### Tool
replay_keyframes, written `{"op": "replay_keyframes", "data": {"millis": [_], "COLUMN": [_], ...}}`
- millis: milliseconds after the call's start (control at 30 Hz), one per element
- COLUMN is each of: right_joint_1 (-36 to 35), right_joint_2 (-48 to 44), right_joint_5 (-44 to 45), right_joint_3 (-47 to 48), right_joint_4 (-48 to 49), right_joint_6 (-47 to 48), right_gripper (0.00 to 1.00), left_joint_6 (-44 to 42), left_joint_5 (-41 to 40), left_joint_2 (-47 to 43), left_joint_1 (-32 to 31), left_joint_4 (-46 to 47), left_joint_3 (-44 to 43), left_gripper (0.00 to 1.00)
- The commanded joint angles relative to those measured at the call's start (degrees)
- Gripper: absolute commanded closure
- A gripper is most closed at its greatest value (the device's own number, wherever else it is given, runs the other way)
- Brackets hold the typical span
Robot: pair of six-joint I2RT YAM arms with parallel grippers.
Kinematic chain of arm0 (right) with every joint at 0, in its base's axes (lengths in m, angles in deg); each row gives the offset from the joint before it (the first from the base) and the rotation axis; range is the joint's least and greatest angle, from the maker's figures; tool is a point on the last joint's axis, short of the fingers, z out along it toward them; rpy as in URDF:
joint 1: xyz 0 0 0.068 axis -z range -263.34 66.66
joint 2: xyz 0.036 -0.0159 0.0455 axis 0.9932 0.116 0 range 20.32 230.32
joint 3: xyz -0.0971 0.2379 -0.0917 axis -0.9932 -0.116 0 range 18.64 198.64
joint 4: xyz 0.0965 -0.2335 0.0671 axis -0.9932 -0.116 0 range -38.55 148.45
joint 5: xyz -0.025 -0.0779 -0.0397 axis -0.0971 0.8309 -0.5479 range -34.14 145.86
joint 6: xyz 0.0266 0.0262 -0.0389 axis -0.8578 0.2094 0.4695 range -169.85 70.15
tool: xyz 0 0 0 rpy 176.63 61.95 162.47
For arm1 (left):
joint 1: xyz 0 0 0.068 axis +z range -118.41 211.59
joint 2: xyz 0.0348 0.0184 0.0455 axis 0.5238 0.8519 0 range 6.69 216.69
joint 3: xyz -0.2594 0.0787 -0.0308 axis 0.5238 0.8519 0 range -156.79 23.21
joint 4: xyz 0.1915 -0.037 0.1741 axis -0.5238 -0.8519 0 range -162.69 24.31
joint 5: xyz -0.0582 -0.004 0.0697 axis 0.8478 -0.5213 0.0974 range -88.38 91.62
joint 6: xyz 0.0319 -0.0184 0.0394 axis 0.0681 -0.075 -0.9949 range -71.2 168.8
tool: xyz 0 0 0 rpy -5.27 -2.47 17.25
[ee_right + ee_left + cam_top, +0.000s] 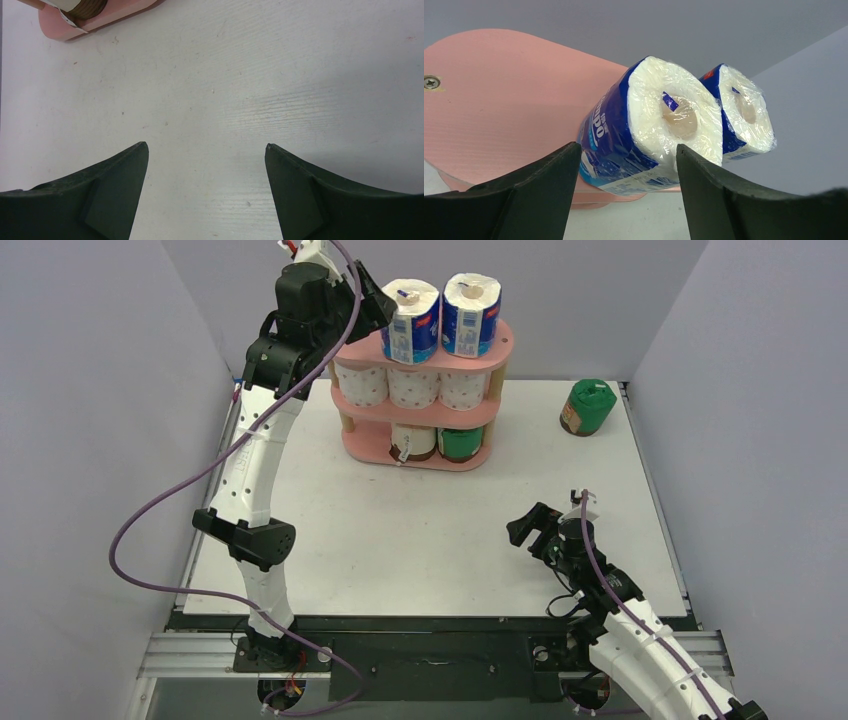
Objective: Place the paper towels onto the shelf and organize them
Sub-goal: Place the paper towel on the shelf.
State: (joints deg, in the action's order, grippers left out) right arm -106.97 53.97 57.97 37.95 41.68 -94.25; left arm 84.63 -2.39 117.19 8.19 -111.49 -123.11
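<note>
The pink shelf (pixel 370 452) stands at the back of the table. On its top board (pixel 499 100) stand two blue-and-white paper towels (pixel 413 325) (pixel 471 315). Three pink-dotted rolls (pixel 413 388) fill the middle tier. A beige roll (pixel 413 440) and a green one (pixel 461 443) sit on the bottom tier. My left gripper (pixel 385 312) is raised at the top tier, open. Its fingertips flank the near blue roll (pixel 659 115), and I see no squeeze on the wrap. My right gripper (pixel 530 535) hovers open and empty over bare table (pixel 206 146).
A loose green-wrapped roll (pixel 587 407) stands at the back right of the table, near the right wall. Grey walls close in the left, back and right sides. The shelf's bottom board (pixel 55 22) shows in the corner of the right wrist view.
</note>
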Motion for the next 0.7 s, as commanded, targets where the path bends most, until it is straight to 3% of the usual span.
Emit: {"op": "replay_keyframes", "data": {"millis": [0,400,533,567,667], "right_joint_1": [0.1,0.1,0.2,0.2,0.1], "right_joint_2": [0.3,0.1,0.0,-0.1,-0.8], "right_joint_5": [0.5,0.7,0.6,0.6,0.7], "right_joint_3": [1.2,1.5,1.5,1.4,1.3], "right_joint_4": [1.4,1.1,1.2,1.1,0.8], "right_joint_6": [0.1,0.2,0.1,0.1,0.1], "right_gripper": [0.18,0.18,0.18,0.18,0.18], "left_joint_6": [0.2,-0.9,-3.2,-3.9,-7.5], "left_joint_5": [0.3,-1.1,1.5,1.9,4.5], "left_joint_2": [-2.2,-10.1,-16.2,-19.1,-25.9], "left_joint_1": [0.5,0.5,0.5,0.5,0.6], "left_joint_4": [3.9,12.2,21.1,25.8,38.3], "left_joint_3": [-0.6,9.3,19.9,25.2,41.7], "left_gripper": [0.32,0.13,0.05,0.01,0.03]}}
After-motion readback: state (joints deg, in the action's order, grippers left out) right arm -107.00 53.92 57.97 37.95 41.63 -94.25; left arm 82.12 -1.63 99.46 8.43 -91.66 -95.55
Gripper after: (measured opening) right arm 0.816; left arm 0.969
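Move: The upright blue paper towel the left hand is leaving stands about 6 cm ahead, 6 cm to its right, middle some 4 cm lower. The second blue roll is about 7 cm ahead and 17 cm to the right at that height; the shelf's top board centres under the first roll, roughly 10 cm below the hand. From the idle right hand, the first roll lies some 31 cm ahead, 26 cm left and 33 cm higher. The left hand opens wider and backs about 4 cm off the blue paper towel, rising 3 cm, fingers tipping up. ##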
